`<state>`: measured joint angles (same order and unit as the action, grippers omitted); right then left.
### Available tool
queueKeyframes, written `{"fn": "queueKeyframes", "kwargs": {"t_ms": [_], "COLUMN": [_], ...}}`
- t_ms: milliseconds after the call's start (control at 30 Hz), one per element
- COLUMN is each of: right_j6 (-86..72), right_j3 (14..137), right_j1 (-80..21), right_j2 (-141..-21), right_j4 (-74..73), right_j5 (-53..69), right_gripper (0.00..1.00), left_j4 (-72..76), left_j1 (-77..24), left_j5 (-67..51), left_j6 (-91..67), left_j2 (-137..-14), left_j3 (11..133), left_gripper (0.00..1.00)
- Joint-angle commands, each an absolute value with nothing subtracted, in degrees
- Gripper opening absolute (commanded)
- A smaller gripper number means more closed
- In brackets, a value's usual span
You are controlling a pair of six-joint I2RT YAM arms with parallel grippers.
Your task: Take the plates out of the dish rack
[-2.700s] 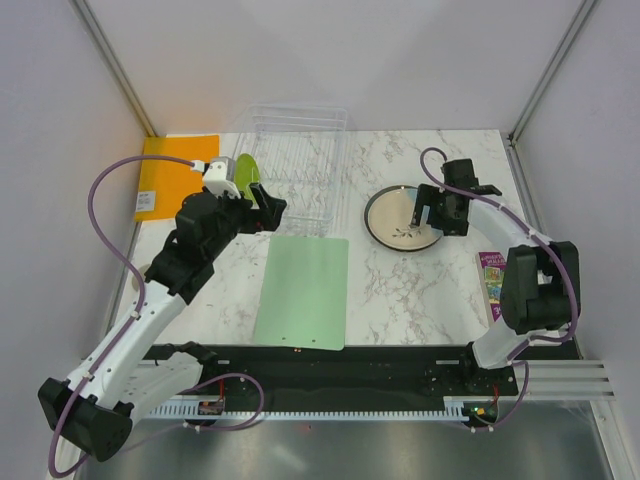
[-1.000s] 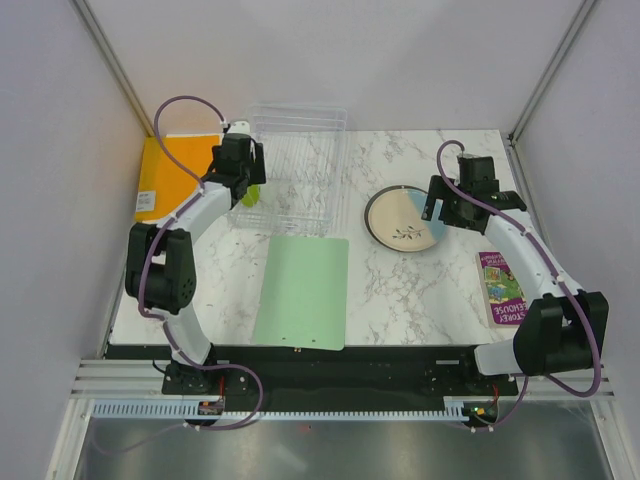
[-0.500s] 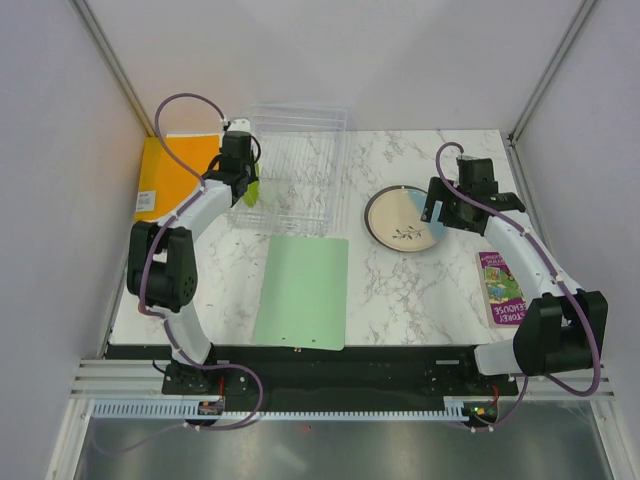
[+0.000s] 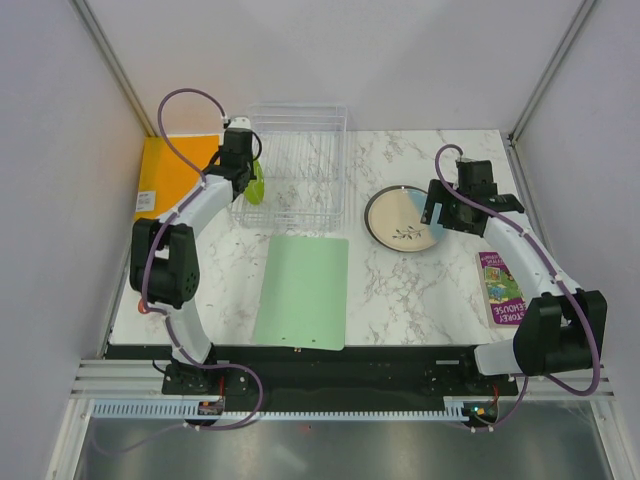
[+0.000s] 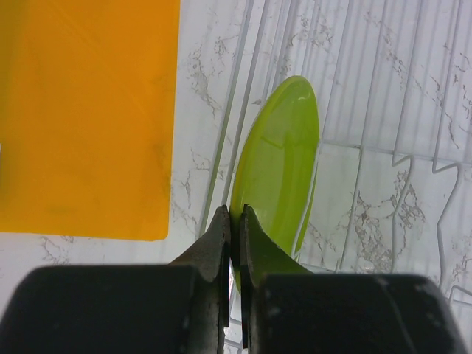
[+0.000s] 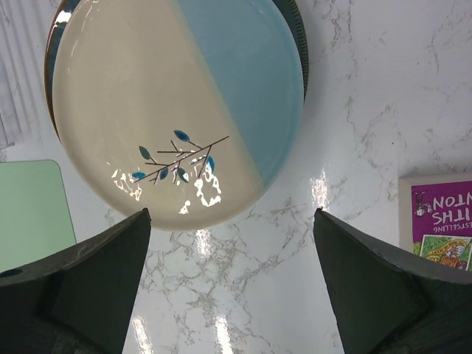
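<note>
A small lime-green plate (image 5: 276, 166) stands on edge at the left end of the clear dish rack (image 4: 300, 160). My left gripper (image 5: 236, 215) is shut on this plate's near rim, one finger on each face. From above, the left gripper (image 4: 246, 168) sits right over the green plate (image 4: 257, 186). A stack of plates (image 4: 400, 222) lies flat on the table at the right, topped by a cream and light-blue plate with a leaf sprig (image 6: 177, 103). My right gripper (image 6: 231, 215) hangs open just beside that stack's near edge, holding nothing.
A flat pale-green mat (image 4: 302, 290) lies in front of the rack. An orange folder (image 4: 170, 175) lies left of the rack, close to my left arm. A purple book (image 4: 501, 287) lies near the table's right edge. White walls enclose the table.
My left jaws have closed on the lime-green plate's rim. The left wrist moved a long way and came down over the rack's left end. The right gripper has risen a little.
</note>
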<state>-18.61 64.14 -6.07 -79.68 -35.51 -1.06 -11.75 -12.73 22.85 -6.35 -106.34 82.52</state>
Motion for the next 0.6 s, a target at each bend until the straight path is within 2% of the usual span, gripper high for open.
{"fn": "queueKeyframes", "kwargs": {"t_ms": [0, 433, 567], "right_j6": [-18.2, -18.8, -19.1], "right_j3": [63.8, 64.4, 65.0], "right_j1": [-6.2, -6.2, -6.2], "right_j2": [-78.3, -74.2, -72.2], "right_j4": [-34.5, -36.2, -36.9], "right_j5": [-1.1, -0.6, -0.2], "right_gripper": [0.98, 0.98, 0.98], "left_j4": [-11.7, -15.2, -18.6], "left_j1": [-12.9, -14.4, -14.5], "left_j5": [25.3, 28.5, 23.4], "left_j6": [-7.0, -3.4, -5.7], "left_j2": [-104.6, -94.6, -88.9], "left_j3": [86.5, 91.7, 91.0], "left_gripper": [0.02, 0.02, 0.02]}}
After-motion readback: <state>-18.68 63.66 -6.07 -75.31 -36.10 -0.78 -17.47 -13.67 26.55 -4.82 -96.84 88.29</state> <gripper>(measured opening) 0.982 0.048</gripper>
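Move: The left hand, already shut on the rim of the green plate, has the plate stack it is bound for about 46 cm to its right, 8 cm back and 13 cm below. The dish rack's middle is some 10 cm right and 8 cm ahead of that hand, 9 cm down; the orange file lies about 25 cm left, 8 cm ahead. From the open right hand, the stack is roughly 9 cm ahead, 6 cm left and 12 cm down. Keeping its pinch on the green plate's edge, the left hand draws the plate up out of the dish rack, slowly at first and then fast, rising about 11 cm with the fingers tipping up some 10 degrees. The open right hand also rises, by about 2 cm, beside the plate stack. ##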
